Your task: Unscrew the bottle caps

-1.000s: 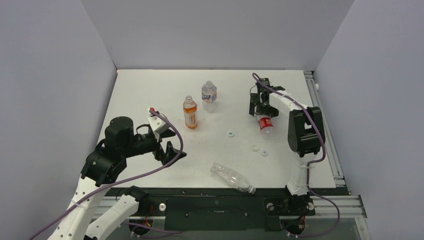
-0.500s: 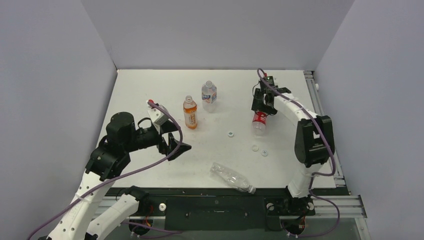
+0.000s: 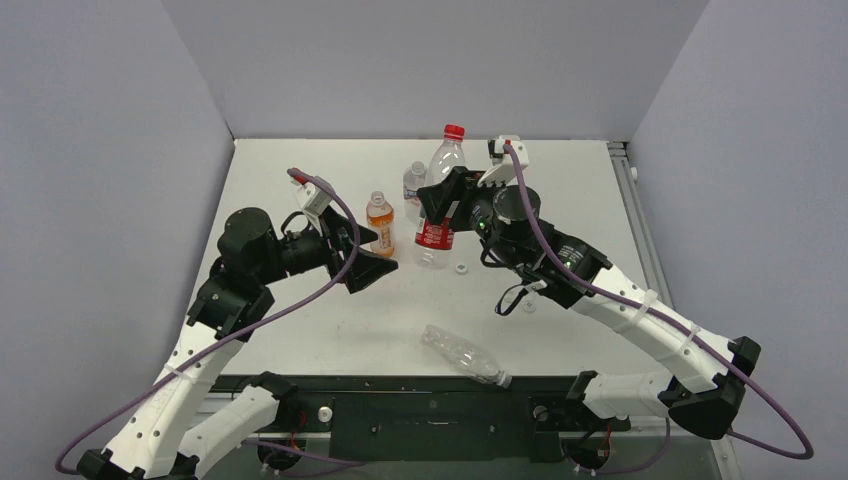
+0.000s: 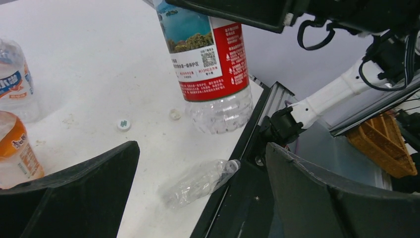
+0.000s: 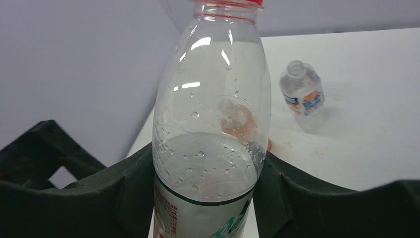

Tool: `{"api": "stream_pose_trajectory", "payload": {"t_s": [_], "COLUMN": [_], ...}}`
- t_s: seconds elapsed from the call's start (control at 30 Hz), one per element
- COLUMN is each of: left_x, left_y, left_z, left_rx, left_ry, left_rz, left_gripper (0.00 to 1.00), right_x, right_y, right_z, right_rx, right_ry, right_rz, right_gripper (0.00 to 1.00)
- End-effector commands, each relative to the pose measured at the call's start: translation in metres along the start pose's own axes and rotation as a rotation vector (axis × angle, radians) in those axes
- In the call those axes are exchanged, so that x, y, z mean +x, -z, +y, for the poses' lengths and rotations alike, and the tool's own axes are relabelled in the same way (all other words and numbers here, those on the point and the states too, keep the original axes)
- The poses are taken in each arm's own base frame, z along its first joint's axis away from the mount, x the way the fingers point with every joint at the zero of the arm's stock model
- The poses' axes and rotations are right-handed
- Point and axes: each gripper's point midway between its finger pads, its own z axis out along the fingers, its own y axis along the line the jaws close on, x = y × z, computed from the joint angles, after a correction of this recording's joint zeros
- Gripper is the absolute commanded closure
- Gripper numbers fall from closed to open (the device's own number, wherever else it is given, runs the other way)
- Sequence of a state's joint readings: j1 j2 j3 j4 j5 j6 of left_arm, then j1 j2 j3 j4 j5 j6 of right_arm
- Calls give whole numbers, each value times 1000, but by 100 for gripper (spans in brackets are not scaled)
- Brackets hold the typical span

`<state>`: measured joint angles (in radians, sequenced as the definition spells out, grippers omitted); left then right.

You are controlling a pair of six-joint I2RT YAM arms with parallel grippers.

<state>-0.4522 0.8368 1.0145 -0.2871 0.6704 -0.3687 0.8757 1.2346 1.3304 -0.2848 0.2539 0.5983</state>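
A tall clear bottle with a red label is held upright in the air above the middle of the table, its red cap still on. My right gripper is shut on its body; in the right wrist view the jaws press both sides of the bottle, with the red cap at the top edge. My left gripper hangs open just left of the bottle, empty. Loose whitish caps lie on the table, also in the left wrist view.
An uncapped orange bottle and a small clear uncapped bottle stand behind my left gripper. A crushed clear bottle lies near the table's front edge. Grey walls enclose the table on three sides.
My right arm closed on the red-labelled bottle at the far right, carried it to the middle and turned it upright in the air. My left gripper moved up and right towards it, still open.
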Motion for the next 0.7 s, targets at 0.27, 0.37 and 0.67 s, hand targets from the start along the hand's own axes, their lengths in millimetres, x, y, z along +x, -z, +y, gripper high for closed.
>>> {"api": "stream_pose_trajectory", "payload": {"t_s": [0.27,0.37,0.67], "left_x": [-26,-23,-26], "left_y": [19,24,27], "left_z": [-66,-77,-87], "left_rx": [263,322,381], "left_ry": [1,16,3], "left_rz": [-64,-36,-46], "left_gripper": [4,3,3], "right_x": [-43,-43,-35], "right_y": [31,36,42], "right_z": [114,130,159], "right_rx": [-179,-202,-249], "right_ry": [-89,-70,-22], "right_rz": [-234,-254,-276], "right_gripper": [47,48,49]}}
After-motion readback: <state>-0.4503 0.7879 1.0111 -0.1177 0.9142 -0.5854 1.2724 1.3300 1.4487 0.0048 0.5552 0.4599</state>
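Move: The red-capped bottle, upright in the right hand's grip, stands about 8 cm ahead of the left hand, 10 cm to its right and level with it. Counted from the right hand, the left gripper it is being taken to lies some 8 cm back and 10 cm left, about level. The uncapped orange bottle stands on the table about 9 cm ahead of the right hand, 10 cm left and 26 cm below; the blue-label bottle 17 cm ahead, 2 cm left, equally low. Leftward, up and back, roughly 8 cm each way, the right hand carries the red-capped bottle to the left gripper, keeping its grip and tipping its fingers up some 15 degrees. The left hand stays wide open, drawing back about 5 cm and rising nearly as much while turning about 15 degrees clockwise, so its fingers face the bottle's lower part. ##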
